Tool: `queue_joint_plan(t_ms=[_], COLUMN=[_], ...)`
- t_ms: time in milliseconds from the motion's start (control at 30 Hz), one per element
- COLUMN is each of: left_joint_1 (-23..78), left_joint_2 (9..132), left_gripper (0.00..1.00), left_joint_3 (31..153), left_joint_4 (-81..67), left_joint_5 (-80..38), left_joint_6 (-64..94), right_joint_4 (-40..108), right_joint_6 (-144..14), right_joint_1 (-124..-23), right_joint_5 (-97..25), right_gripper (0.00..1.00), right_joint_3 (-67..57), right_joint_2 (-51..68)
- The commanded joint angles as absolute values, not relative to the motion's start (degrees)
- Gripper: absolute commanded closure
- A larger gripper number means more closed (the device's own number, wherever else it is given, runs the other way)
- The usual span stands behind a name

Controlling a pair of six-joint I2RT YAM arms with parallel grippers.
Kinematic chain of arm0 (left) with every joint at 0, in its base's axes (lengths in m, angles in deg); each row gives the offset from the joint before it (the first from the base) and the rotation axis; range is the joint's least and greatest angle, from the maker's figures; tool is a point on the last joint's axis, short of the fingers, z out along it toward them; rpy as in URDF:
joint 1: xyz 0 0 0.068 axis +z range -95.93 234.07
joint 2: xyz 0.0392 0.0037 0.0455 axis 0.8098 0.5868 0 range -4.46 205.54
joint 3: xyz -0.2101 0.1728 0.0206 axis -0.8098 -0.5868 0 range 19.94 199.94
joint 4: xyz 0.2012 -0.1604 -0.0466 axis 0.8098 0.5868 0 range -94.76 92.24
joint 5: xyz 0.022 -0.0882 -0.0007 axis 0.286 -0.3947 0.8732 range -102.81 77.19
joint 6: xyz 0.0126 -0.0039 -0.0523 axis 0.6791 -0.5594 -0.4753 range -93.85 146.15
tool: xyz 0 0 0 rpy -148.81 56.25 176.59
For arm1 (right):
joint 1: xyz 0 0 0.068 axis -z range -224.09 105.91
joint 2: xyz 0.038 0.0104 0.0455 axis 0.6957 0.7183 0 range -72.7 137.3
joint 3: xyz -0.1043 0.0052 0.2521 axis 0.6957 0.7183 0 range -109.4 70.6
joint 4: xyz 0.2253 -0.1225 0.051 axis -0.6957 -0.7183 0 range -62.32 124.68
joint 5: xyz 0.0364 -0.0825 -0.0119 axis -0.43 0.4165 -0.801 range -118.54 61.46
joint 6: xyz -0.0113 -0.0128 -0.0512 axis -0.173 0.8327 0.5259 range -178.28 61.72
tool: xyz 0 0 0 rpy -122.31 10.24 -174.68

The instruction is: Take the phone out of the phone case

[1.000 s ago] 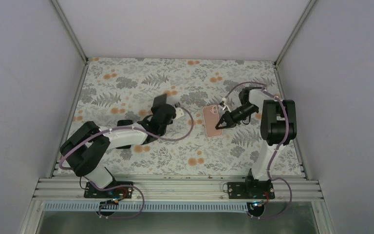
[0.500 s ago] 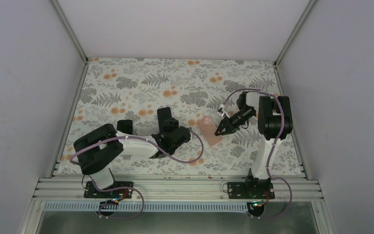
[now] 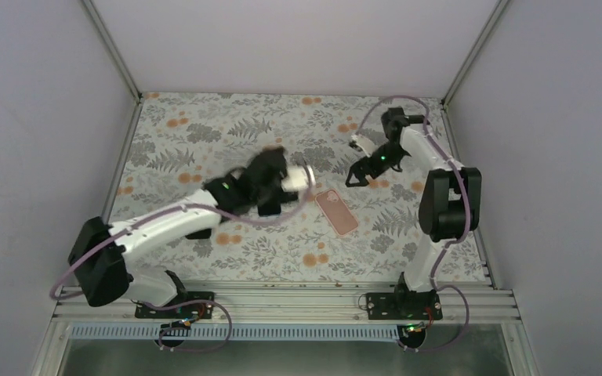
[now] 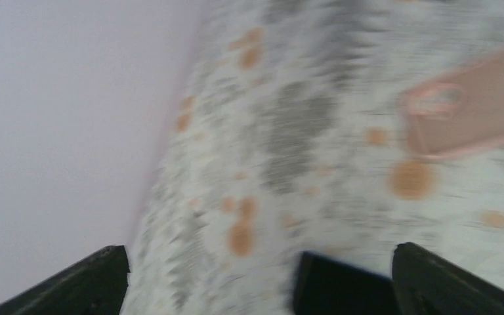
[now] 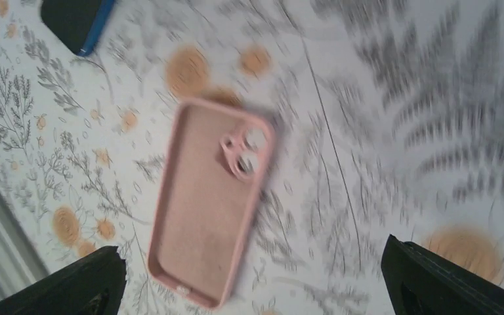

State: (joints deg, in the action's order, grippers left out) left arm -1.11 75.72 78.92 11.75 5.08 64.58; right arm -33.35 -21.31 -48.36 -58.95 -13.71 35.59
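Note:
The empty pink phone case [image 3: 337, 211] lies flat on the flowered cloth with its hollow side up, also in the right wrist view as the case [image 5: 207, 203] and, blurred, as the case [image 4: 472, 108] in the left wrist view. The dark phone [image 5: 75, 23] with a blue edge lies apart from it on the cloth, to the case's left. My left gripper [image 3: 270, 188] hovers over the phone [image 4: 341, 292] with its jaws open. My right gripper [image 3: 355, 174] is open, behind and to the right of the case, holding nothing.
The flowered cloth [image 3: 204, 133] covers the table between pale walls. Metal rails [image 3: 117, 168] run along the left and right sides. The left wrist view is blurred by motion, with a wall [image 4: 59, 118] on its left.
Both grippers went from shut to open. The left arm stretched out and rose above the phone. The right gripper released the case and pulled back toward the far wall.

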Motion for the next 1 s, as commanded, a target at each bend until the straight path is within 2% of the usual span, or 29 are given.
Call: queue_joint_plan(t_ms=[0, 67, 133, 167, 200, 233, 267, 300, 333, 667, 967], left_joint_1=[15.94, 24.68, 33.88, 39.56, 43.81, 47.16, 49.60, 51.40, 52.67, 56.64, 59.50], left_joint_2=[73.38, 74.20, 75.37, 75.98, 76.78, 77.29, 77.80, 78.20, 78.44, 89.89, 94.91], left_gripper=[0.07, 0.35, 0.62, 0.82, 0.92, 0.97, 0.98, 0.98, 0.98, 0.98, 0.98], left_joint_3=[84.97, 86.41, 86.82, 86.49, 85.62, 84.32, 82.45, 80.72, 78.78, 75.34, 72.68], left_joint_4=[17.10, 18.22, 19.69, 20.06, 19.92, 19.25, 17.57, 16.47, 15.37, 16.14, 15.00], left_joint_5=[-4.10, -5.28, -8.94, -10.89, -13.19, -14.20, -14.61, -15.25, -16.06, -23.85, -25.07], left_joint_6=[68.18, 69.93, 71.15, 71.55, 72.14, 73.18, 74.36, 75.67, 76.66, 76.17, 79.07], right_joint_4=[-31.52, -30.87, -29.99, -28.99, -28.59, -28.79, -29.06, -29.12, -29.13, -27.39, -15.11], right_joint_6=[-18.02, -15.96, -14.14, -13.85, -13.89, -13.91, -13.89, -14.31, -14.82, -18.94, -26.71], right_joint_1=[-60.71, -68.62, -76.52, -79.84, -83.30, -86.27, -88.69, -91.54, -93.21, -106.14, -108.46], right_joint_5=[-53.55, -53.65, -54.86, -55.80, -56.40, -57.18, -58.45, -60.08, -61.34, -62.80, -63.67], right_gripper=[0.00, 0.00, 0.07, 0.17, 0.29, 0.46, 0.72, 0.91, 0.96, 0.97, 0.97], right_joint_3=[-16.95, -16.49, -16.88, -17.63, -19.00, -21.37, -23.92, -27.10, -30.06, -60.18, -58.16], right_joint_2=[31.88, 31.69, 32.59, 33.66, 35.29, 37.48, 40.16, 43.78, 46.33, 70.75, 74.43])
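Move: The black phone case still to be handled lies about 27 cm to the left hand's left, level with it and some 19 cm below. From the right hand it is about 46 cm left, 6 cm back and 9 cm down. The freed phone lies 7 cm ahead and 7 cm left of the left hand, 27 cm left and 1 cm ahead of the right; the empty pink case is 6 cm left and 5 cm back of the right hand, 13 cm right and 1 cm ahead of the left. The left hand lifts away from the freed phone, sweeps some 31 cm left and about 10 forward and sinks to just beyond the black case's far end, tipping its fingers down and shutting them empty. The right hand rises slightly, swings about 43 cm left and 18 back past the freed phone's near side, turning some 60 degrees counter-clockwise, and comes down with closed fingers a little short of the black case's near end, not touching it. ##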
